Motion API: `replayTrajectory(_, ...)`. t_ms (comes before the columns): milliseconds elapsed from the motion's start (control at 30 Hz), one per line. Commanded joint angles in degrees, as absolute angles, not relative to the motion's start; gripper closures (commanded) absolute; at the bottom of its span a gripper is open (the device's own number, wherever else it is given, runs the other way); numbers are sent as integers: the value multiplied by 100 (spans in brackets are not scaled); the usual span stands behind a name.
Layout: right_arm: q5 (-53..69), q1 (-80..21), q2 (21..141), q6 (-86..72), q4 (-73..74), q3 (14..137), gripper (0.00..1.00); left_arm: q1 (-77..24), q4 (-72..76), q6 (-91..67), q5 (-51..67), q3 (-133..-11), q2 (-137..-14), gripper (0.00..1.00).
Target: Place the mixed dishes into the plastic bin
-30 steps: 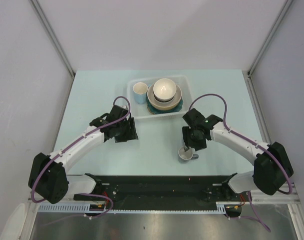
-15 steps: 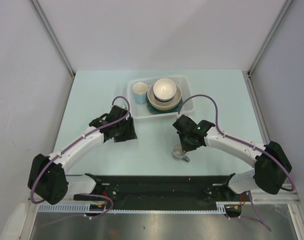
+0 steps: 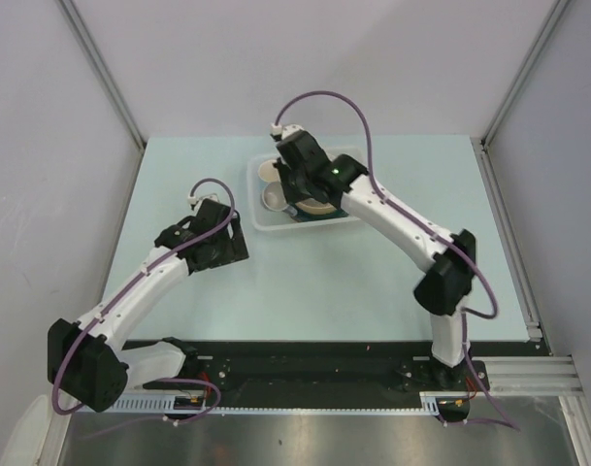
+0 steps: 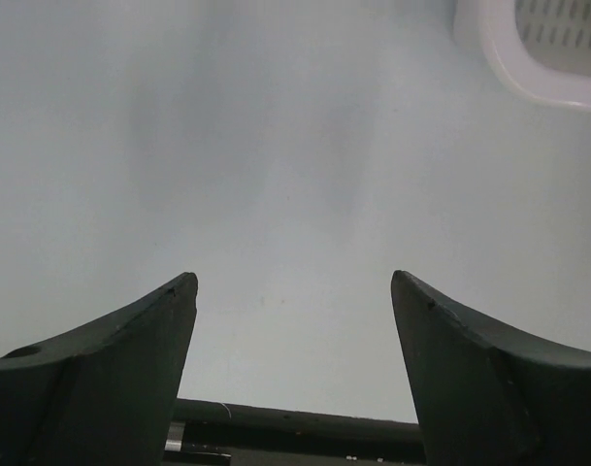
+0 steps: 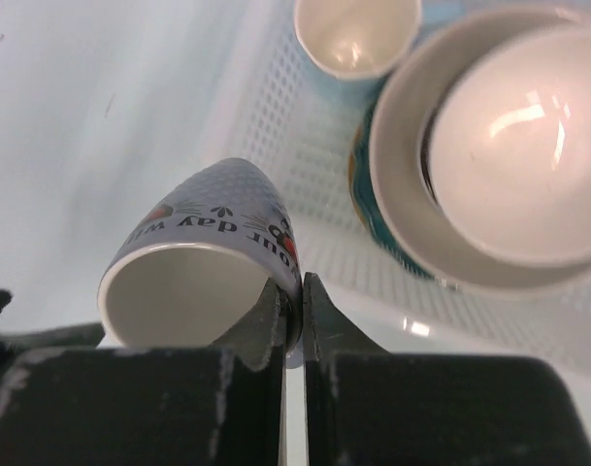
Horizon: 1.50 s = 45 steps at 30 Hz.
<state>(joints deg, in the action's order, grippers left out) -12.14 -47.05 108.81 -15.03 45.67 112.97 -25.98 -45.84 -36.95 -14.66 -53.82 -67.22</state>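
Observation:
My right gripper (image 5: 293, 289) is shut on the rim of a grey-blue printed mug (image 5: 217, 228), one finger inside and one outside. It holds the mug tilted above the front left part of the plastic bin (image 5: 276, 126). In the bin stand a small cream mug (image 5: 356, 34) and a white bowl (image 5: 513, 136), nested in a tan bowl on a teal plate (image 5: 373, 218). In the top view the right gripper (image 3: 280, 189) and the printed mug (image 3: 274, 198) are over the bin (image 3: 348, 221), and the arm hides most of the stack. My left gripper (image 4: 290, 282) is open and empty over bare table.
The left gripper (image 3: 227, 250) hovers left and in front of the bin, whose corner (image 4: 528, 58) shows at the top right of the left wrist view. Grey walls enclose the light blue table (image 3: 392, 282) on three sides.
My right arm lifted the printed mug off the table in front of the bin and carried it back to over the bin's left part. The left arm drew back slightly to the left.

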Motion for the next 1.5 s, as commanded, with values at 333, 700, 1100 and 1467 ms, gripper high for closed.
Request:
replayTrajectory(333,-563,-4272,12902,-1019,5352,13720,100,-2443,-4825,-3577,-1793,-5511,-6442,14)
replayTrajectory(700,-369,-4157,13262,-1002,5291,13746,100,-2443,-4632,-3665,-1564,-5300,-6495,14)
replayTrajectory(1100,-422,-4140,13842,-1063,5115,13957,94,-2443,-4658,-3612,-1547,-5370,-6697,15)
replayTrajectory(1467,-404,-4096,13746,-1213,4860,13931,56,-2443,-4851,-3533,-1617,-5765,-6829,14)
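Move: The right gripper already pinches the small mug by its rim. The free near-left corner of the plastic bin lies about 6 cm ahead, 5 cm left and 19 cm below it. The blue cup stands some 9 cm farther out than that corner; the bowl stack's middle is roughly 12 cm ahead and 7 cm to the hand's right. From the left hand, the free corner is about 14 cm ahead, 10 cm right and 8 cm down. Carry the mug forward and a little left with the right gripper until it is over the bin's free corner, sinking as you go, then lower it beside the bowl stack, about 15 cm down in all with a short pause midway. Let the fingers tip some 15 degrees steeper on the way. At the bottom, open them part way to let go of the rim and ease up about a centimetre, fingers still astride it. ##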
